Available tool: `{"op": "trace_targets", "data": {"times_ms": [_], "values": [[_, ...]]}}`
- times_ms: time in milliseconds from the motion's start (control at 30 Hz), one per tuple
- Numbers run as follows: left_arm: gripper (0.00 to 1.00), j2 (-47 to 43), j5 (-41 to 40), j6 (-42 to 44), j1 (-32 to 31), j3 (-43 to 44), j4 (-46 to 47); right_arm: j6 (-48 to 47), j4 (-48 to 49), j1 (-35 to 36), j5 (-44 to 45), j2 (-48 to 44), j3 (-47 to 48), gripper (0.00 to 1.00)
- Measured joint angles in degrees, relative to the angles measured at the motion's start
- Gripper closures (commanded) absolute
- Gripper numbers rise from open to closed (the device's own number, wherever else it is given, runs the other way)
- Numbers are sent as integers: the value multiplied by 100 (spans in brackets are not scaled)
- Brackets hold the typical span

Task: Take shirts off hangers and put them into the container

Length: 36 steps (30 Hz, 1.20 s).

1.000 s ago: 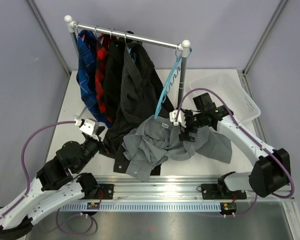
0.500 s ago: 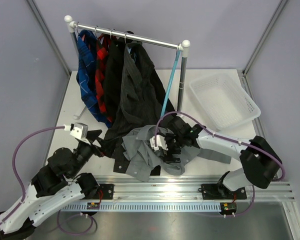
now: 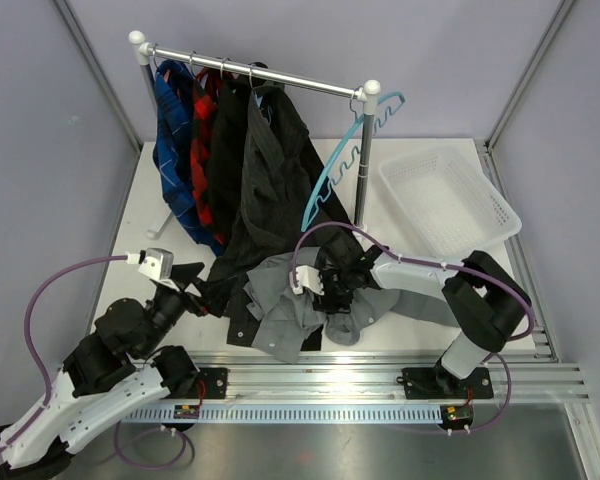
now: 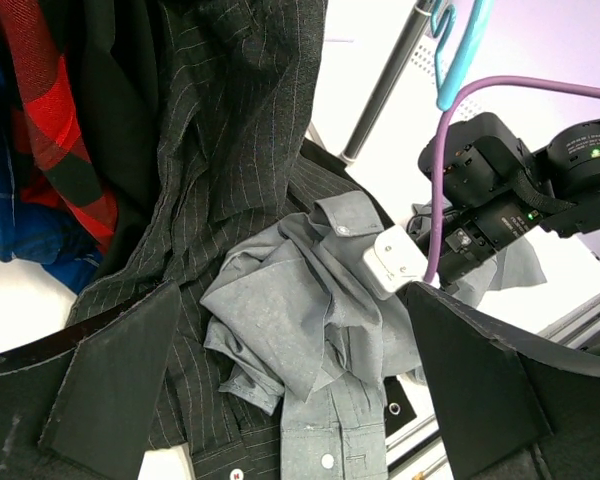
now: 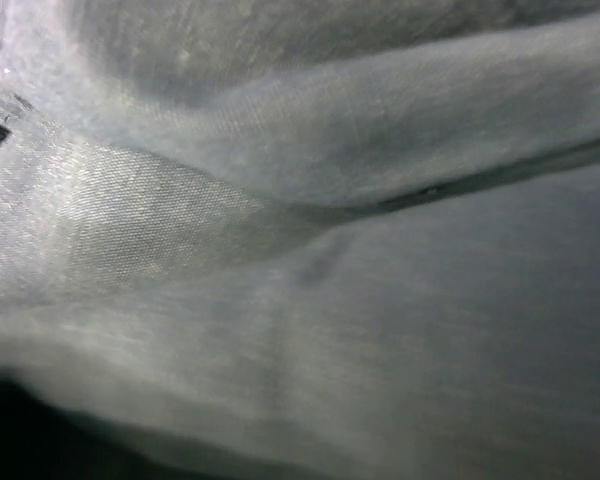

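The light grey shirt (image 3: 285, 312) lies crumpled on the table, off its hanger, partly over the hem of the dark pinstriped shirt (image 3: 270, 190). My right gripper (image 3: 332, 298) is pushed down into the grey cloth. Its fingers are hidden, and the right wrist view shows only grey fabric (image 5: 330, 250). My left gripper (image 4: 290, 400) hovers open to the left of the grey shirt (image 4: 300, 300), apart from it. The empty light blue hanger (image 3: 345, 160) hangs from the rail's right end. The black (image 3: 228, 140), red plaid (image 3: 205, 130) and blue plaid (image 3: 175, 140) shirts hang on the rail. The white mesh container (image 3: 445, 200) stands empty at the right.
The metal rail (image 3: 260, 75) with white knobs spans the back, and its right pole (image 3: 363, 185) stands between the shirts and the container. The arms' mounting track (image 3: 380, 385) runs along the near edge. Purple cables loop from both arms.
My right arm swept left and down across the grey shirt and buried its gripper in it. The blue hanger swung round on the rail. My left arm drew back a little.
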Motion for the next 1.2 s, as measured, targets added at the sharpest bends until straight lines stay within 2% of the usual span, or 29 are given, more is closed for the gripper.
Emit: {"op": "trace_targets", "data": {"times_ms": [33,167,333,400,667,800,967,1133,1200], "values": [[1,-4,-2,-9,0,0,0,-4,-33,0,-2,-9,0,52],[1,-11,-2,-31,0,-11,-9,-76,-304,7,31,-186,-2,78],[1,-11,-2,-28,0,-11,-7,-166,-944,7,92,-903,-4,85],[1,-9,-2,-26,0,-11,-9,-170,-1217,7,90,-1250,-4,100],[1,111,-2,28,0,-7,0,81,-2179,-22,79,-2245,234,100],[1,146,-2,37,0,26,-4,306,-2769,-490,-114,-2627,723,100],[1,146,-4,76,0,111,-7,533,-3552,-1779,-459,-3021,2085,100],[1,160,-2,140,0,188,0,990,-3825,-2288,-264,-3217,3617,100],[1,197,0,168,0,254,2,1316,-3797,-2406,103,-3185,4280,100]]}}
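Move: The right fingers, already closing, are sunk in the grey shirt, whose middle lies about 2 cm nearer the base and 2 cm to their right, at their height. From there the white container is some 20 cm ahead and 25 cm right; the blue hanger about 11 cm ahead, 4 cm right and 30 cm up; the dark striped shirt some 9 cm ahead and 10 cm left. From the left hand, the grey shirt lies roughly 3 cm ahead, 18 cm right and 25 cm below. Finish shutting the right fingers to pinch the grey shirt, then draw it up, easing a few centimetres back and right at first. Keep that pinch and speed up into a high lift, swinging right and slightly forward again, about 36 cm up and 13 cm right in all, while the wrist tips and turns clockwise by some 45 degrees overall. ##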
